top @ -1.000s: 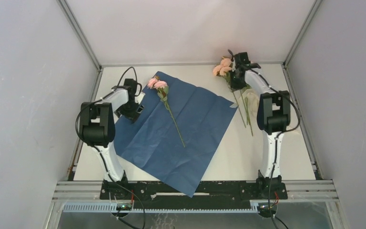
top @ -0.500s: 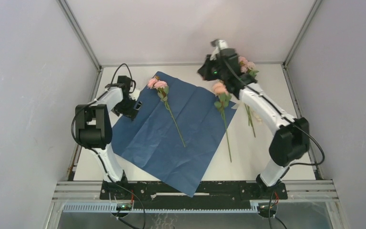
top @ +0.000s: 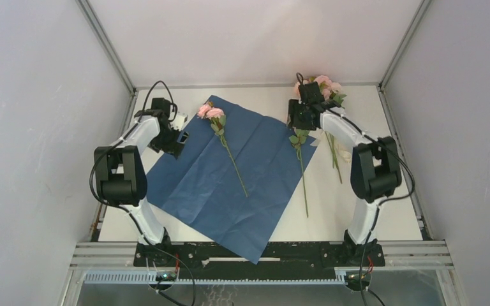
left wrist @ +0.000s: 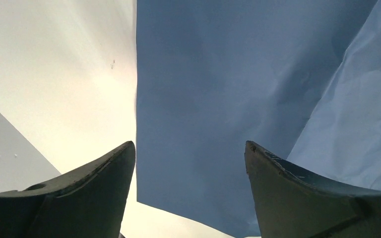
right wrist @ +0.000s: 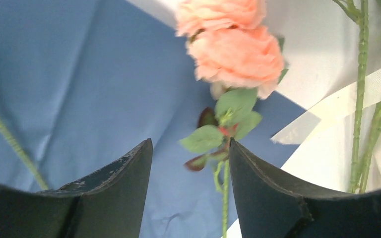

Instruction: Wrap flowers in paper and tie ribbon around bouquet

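The blue paper lies flat in the middle of the table. One of the flowers rests on it, its stem running toward the near side. A second, peach flower lies at the paper's right edge with its stem half on the table. My right gripper hovers open over that flower's leaves, and the stem runs between the fingers, close to the right one. More flowers lie at the back right beside the cream ribbon. My left gripper is open and empty above the paper's left corner.
Grey enclosure walls stand close on both sides and at the back. The spare stems and the ribbon lie just right of my right gripper. The paper's near corner overhangs the black rail at the arm bases.
My right arm carried the peach flower from the back right pile to the paper's right edge, then opened and released it. The left gripper drifted slightly toward the back.
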Robot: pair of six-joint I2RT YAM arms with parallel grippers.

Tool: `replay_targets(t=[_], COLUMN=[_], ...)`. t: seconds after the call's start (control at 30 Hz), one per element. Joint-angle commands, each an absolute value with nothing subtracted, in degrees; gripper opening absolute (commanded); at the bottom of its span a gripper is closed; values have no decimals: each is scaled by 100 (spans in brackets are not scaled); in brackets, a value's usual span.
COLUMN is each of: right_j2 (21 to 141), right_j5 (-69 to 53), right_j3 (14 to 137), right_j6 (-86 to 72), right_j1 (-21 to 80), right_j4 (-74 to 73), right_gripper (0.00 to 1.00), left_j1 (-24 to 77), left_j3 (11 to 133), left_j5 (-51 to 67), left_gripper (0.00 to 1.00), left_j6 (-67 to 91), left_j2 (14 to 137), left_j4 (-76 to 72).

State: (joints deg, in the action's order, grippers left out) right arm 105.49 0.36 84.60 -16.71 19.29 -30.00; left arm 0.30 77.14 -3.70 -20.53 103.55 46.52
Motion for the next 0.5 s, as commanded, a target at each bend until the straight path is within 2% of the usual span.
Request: replay_targets(t=[0.0, 0.2, 0.33, 0.43, 0.47], right_j2=[11452, 11989, 11967, 11815, 11697], right_j5=[126, 268, 173, 222, 308], right_j3=[9013, 9234, 9235, 9323, 9351], right_j6=[-1432, -1404, -1324, -1173, -1117], right_j1=[1836, 1706, 1612, 1553, 1525], right_j4=[-3551, -3591, -3610, -3740, -3784], right_gripper=[65, 46, 24, 2, 0], left_j1=[44, 44, 44, 44, 40], left_j3=[7721, 7586, 7584, 7643, 7660], left_j5=[-204, -271, -281, -269, -253], left_gripper=[86, 86, 86, 86, 86], left_j6=[-2004, -2031, -2058, -2074, -2075], left_j2=[10133, 10073, 10063, 10072, 10072], left_j4=[4726, 4668, 4669, 4679, 4684])
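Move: The rose stem just under its bloom lies about 10 cm below the right gripper and 3 cm to its left; the bloom is some 7 cm ahead and 5 cm left. The ribbon end is level ahead and about 3 cm right, the remaining stems roughly 12 cm right and 1 cm back. The first rose's middle is some 35 cm left and 4 cm back. From the left gripper, the stem is about 54 cm right and 6 cm ahead. Drop the right gripper quickly, about 10 cm, drifting some 3 cm left onto the rose stem just below the bloom, and tip the fingers roughly 15 degrees more steeply down. Close the open fingers as you go, mostly once down at the table, until they pinch the stem among its leaves. ##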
